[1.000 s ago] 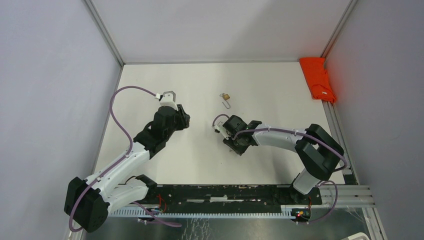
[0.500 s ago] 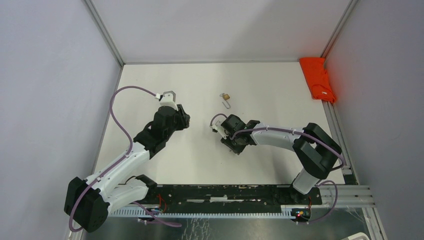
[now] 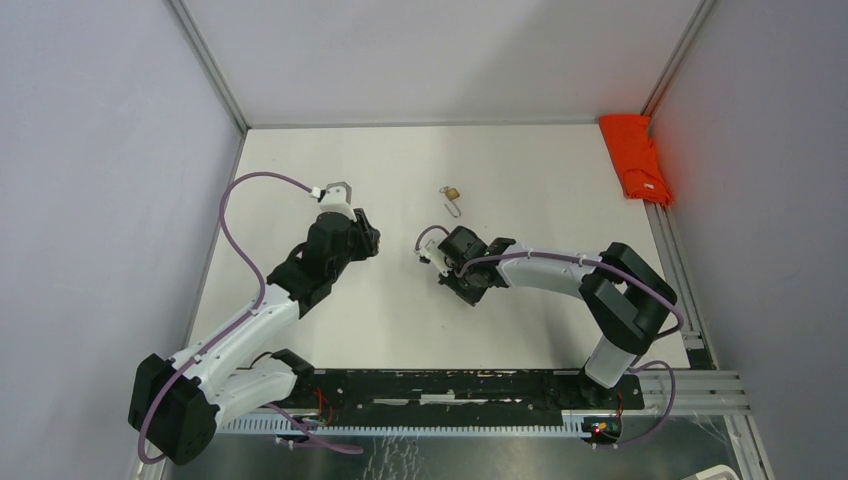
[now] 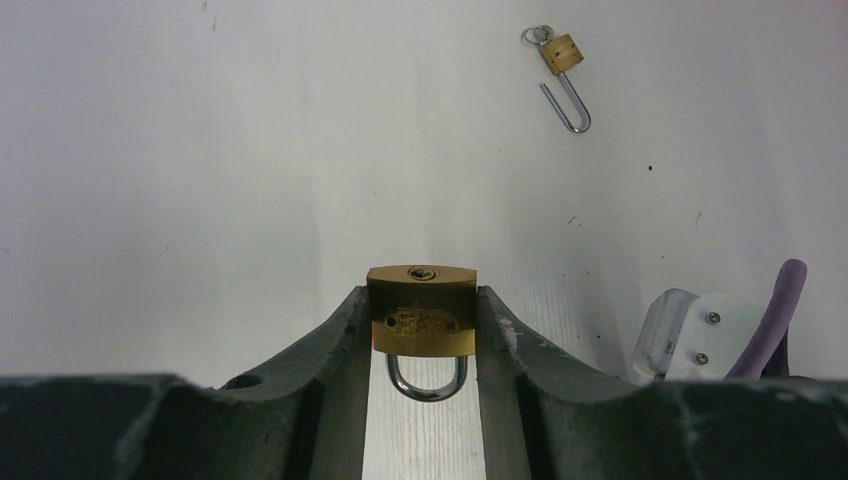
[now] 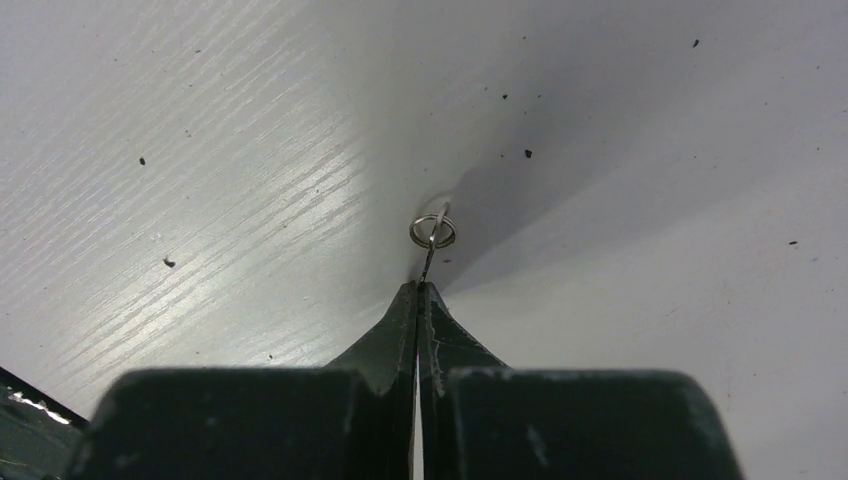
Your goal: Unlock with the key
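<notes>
My left gripper (image 4: 421,300) is shut on a brass padlock (image 4: 421,312). It grips the body by its sides, keyhole end pointing away and steel shackle toward the wrist. From above, the left gripper (image 3: 365,238) hovers left of centre. My right gripper (image 5: 418,290) points down at the table with its jaws pressed together. A thin key (image 5: 428,262) seen edge-on sticks out of the tips, with a small ring (image 5: 432,232) on its end. In the top view the right gripper (image 3: 462,283) is right of the left one; the key is hidden there.
A second small brass padlock (image 3: 453,196) with an open shackle lies on the white table behind the grippers, also in the left wrist view as the small padlock (image 4: 563,60). An orange cloth (image 3: 636,158) sits at the far right corner. Grey walls enclose the table.
The right gripper's jaws have closed onto the key, and the right arm has shifted slightly left. The left arm and its padlock have not moved.
</notes>
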Motion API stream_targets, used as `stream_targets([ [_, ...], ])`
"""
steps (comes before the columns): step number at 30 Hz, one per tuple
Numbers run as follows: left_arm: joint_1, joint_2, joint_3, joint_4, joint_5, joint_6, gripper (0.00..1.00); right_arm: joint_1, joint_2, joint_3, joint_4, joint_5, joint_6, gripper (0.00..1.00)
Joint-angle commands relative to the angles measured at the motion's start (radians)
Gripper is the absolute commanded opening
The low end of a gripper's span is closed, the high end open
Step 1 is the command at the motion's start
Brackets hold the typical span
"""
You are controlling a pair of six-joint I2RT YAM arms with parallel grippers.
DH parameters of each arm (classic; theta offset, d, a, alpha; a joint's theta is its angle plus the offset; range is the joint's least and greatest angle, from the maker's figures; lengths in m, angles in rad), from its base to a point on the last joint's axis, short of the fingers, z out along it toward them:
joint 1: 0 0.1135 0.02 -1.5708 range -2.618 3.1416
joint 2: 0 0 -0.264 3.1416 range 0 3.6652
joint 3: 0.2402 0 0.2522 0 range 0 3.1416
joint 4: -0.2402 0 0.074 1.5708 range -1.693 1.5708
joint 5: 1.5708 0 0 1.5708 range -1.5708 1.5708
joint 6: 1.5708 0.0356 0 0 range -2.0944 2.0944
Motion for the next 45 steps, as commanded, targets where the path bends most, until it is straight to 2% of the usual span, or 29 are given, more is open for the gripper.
stream_targets([
  [1,-0.001,-0.014,0.003,0.057,0.003,0.03,0.02,0.006,-0.028,0.001,0.009,-0.018,0.005,0.0],
  [7,-0.001,-0.015,0.006,0.058,0.005,0.03,0.02,0.002,-0.121,0.021,0.004,-0.076,0.056,0.0],
  [17,0.0,-0.016,0.005,0.068,0.024,0.027,0.02,-0.047,-0.229,-0.082,0.136,-0.278,0.293,0.0],
  [19,-0.001,-0.019,0.005,0.069,0.025,0.027,0.02,-0.048,-0.219,-0.085,0.126,-0.25,0.291,0.0],
  [22,-0.001,-0.025,0.002,0.068,0.022,0.028,0.02,-0.047,-0.186,-0.061,0.072,-0.165,0.247,0.18],
  [26,0.0,-0.032,-0.002,0.069,0.022,0.027,0.02,-0.048,-0.129,-0.025,0.046,-0.065,0.201,0.27],
  [34,-0.001,-0.048,-0.005,0.057,0.013,0.029,0.02,-0.049,0.006,0.078,0.045,-0.01,0.171,0.28],
  [39,-0.002,-0.049,-0.006,0.058,0.015,0.03,0.02,-0.049,0.039,0.124,0.01,0.045,0.112,0.32],
  [45,-0.001,-0.048,-0.009,0.062,0.015,0.03,0.02,-0.048,0.071,0.144,-0.031,0.028,0.08,0.32],
])
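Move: The right fingers are already shut on the key just above the table, with its ring showing an inch or less ahead of the tips. From that hand the brass padlock held in the left gripper is about 9 cm ahead, 20 cm left and 15 cm up. The open padlock lies some 26 cm ahead and 4 cm left on the table. The left hand has the key roughly 8 cm back, 20 cm right and 15 cm below. Upward first, quickly, the right hand rises about 6 cm with its fingers shut, veering left and a little back as the fingertips swing some 20 degrees leftward. Near the top it turns back down and the fingers open while still well above the table. It straightens as it sinks about 5 cm, then glides forward low over the table, still open, around 5 cm. ##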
